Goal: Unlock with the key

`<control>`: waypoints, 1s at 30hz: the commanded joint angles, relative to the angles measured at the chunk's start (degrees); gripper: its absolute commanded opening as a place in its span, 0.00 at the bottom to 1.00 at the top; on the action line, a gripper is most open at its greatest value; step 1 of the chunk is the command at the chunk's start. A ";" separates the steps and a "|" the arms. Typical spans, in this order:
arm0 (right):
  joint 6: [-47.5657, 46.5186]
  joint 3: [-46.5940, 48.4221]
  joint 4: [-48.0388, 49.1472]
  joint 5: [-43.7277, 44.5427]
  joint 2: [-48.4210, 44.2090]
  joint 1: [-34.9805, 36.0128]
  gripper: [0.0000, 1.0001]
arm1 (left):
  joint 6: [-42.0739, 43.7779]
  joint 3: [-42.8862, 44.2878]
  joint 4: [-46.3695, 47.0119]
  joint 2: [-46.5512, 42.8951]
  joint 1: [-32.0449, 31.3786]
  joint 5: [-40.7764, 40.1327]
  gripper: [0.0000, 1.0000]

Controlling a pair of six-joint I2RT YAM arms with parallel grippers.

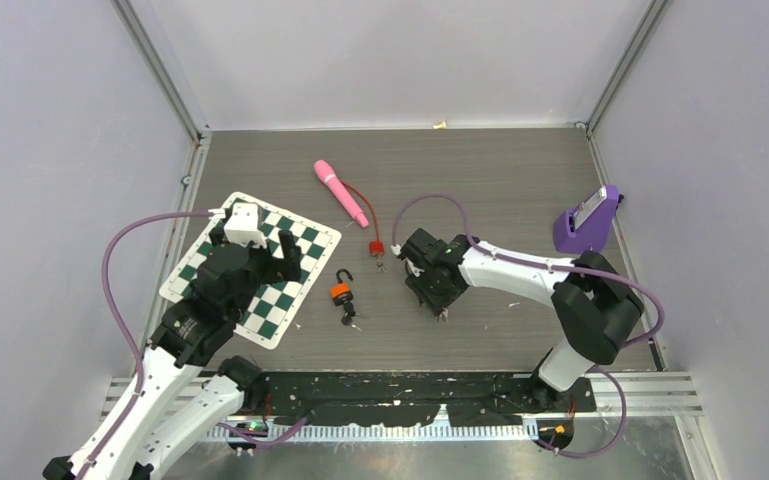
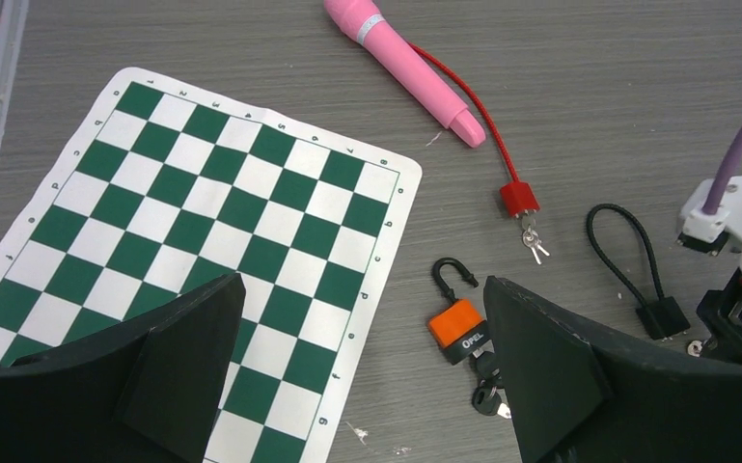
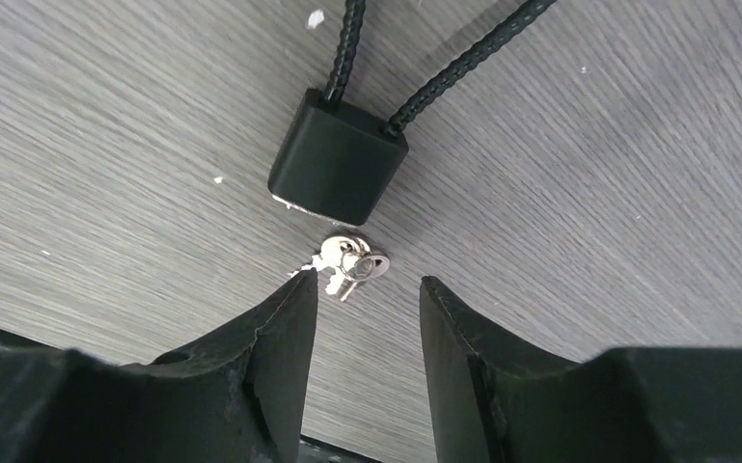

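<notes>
A black cable lock (image 3: 338, 169) lies on the grey table with its small silver keys (image 3: 347, 265) right at its lower face. My right gripper (image 3: 368, 283) hangs just above them, jaws open, nothing between them; the left fingertip (image 3: 304, 289) is next to the keys. An orange padlock (image 2: 457, 328) lies with its shackle swung open and a black-headed key (image 2: 487, 391) at its base. My left gripper (image 2: 363, 285) is wide open above the chess mat's edge, the padlock beside its right finger. A red cable lock (image 2: 519, 200) with keys (image 2: 535, 243) lies farther back.
A green and white chess mat (image 1: 250, 268) covers the left of the table. A pink microphone lies on the red cable at the back. A purple object (image 1: 587, 220) stands by the right wall. Walls close in three sides.
</notes>
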 commanded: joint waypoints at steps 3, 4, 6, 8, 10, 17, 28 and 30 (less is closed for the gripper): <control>-13.00 3.76 -4.52 0.81 3.37 1.54 0.50 | 0.89 -0.12 3.21 -1.37 -0.27 -0.74 0.99; -13.86 3.93 -4.41 0.66 4.31 1.61 0.50 | 0.89 -0.08 3.25 -1.47 -0.27 -0.83 0.99; -15.96 4.34 -4.20 -0.25 5.81 1.73 0.50 | 0.89 -0.25 3.33 -1.63 -0.27 -0.89 0.99; -17.33 4.47 -3.81 -1.15 7.04 1.81 0.50 | 1.00 -0.24 3.34 -1.75 -0.27 -0.99 0.99; -18.18 4.48 -3.20 -2.07 8.06 1.95 0.50 | 0.99 -0.29 3.40 -1.79 -0.26 -1.07 0.99; -19.53 4.97 -2.80 -4.57 10.46 2.15 0.30 | 1.07 -0.30 3.64 -2.10 -0.26 -0.24 0.99; -11.35 2.30 -0.36 -8.84 -0.81 2.18 0.05 | -3.25 0.49 4.30 -2.61 -0.27 10.40 0.99; -8.73 0.94 1.43 -9.43 -4.39 2.21 0.05 | -5.51 0.41 4.32 -2.38 -0.27 13.58 0.99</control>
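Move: Below the half-open right fingers, about 3 cm down and 1 cm back, lie the small silver keys. The black cable lock sits some 2 cm ahead and 2 cm left of that hand, also about 2 cm down; the orange padlock is roughly 18 cm left and 3 cm ahead, the red lock about 12 cm left and 11 cm ahead. From the left hand the silver keys are some 26 cm right, 4 cm back and 23 cm down. Sinking about 2 cm onto the silver keys and easing a little back, the right hand turns some 20 degrees counter-clockwise, then shuts its half-open fingers, pinching the keys by the ring end. With them shut it rises again by nearly 1.5 cm, drifting back and left. The empty left hand, still wide open, shifts about 2 cm right late on. ##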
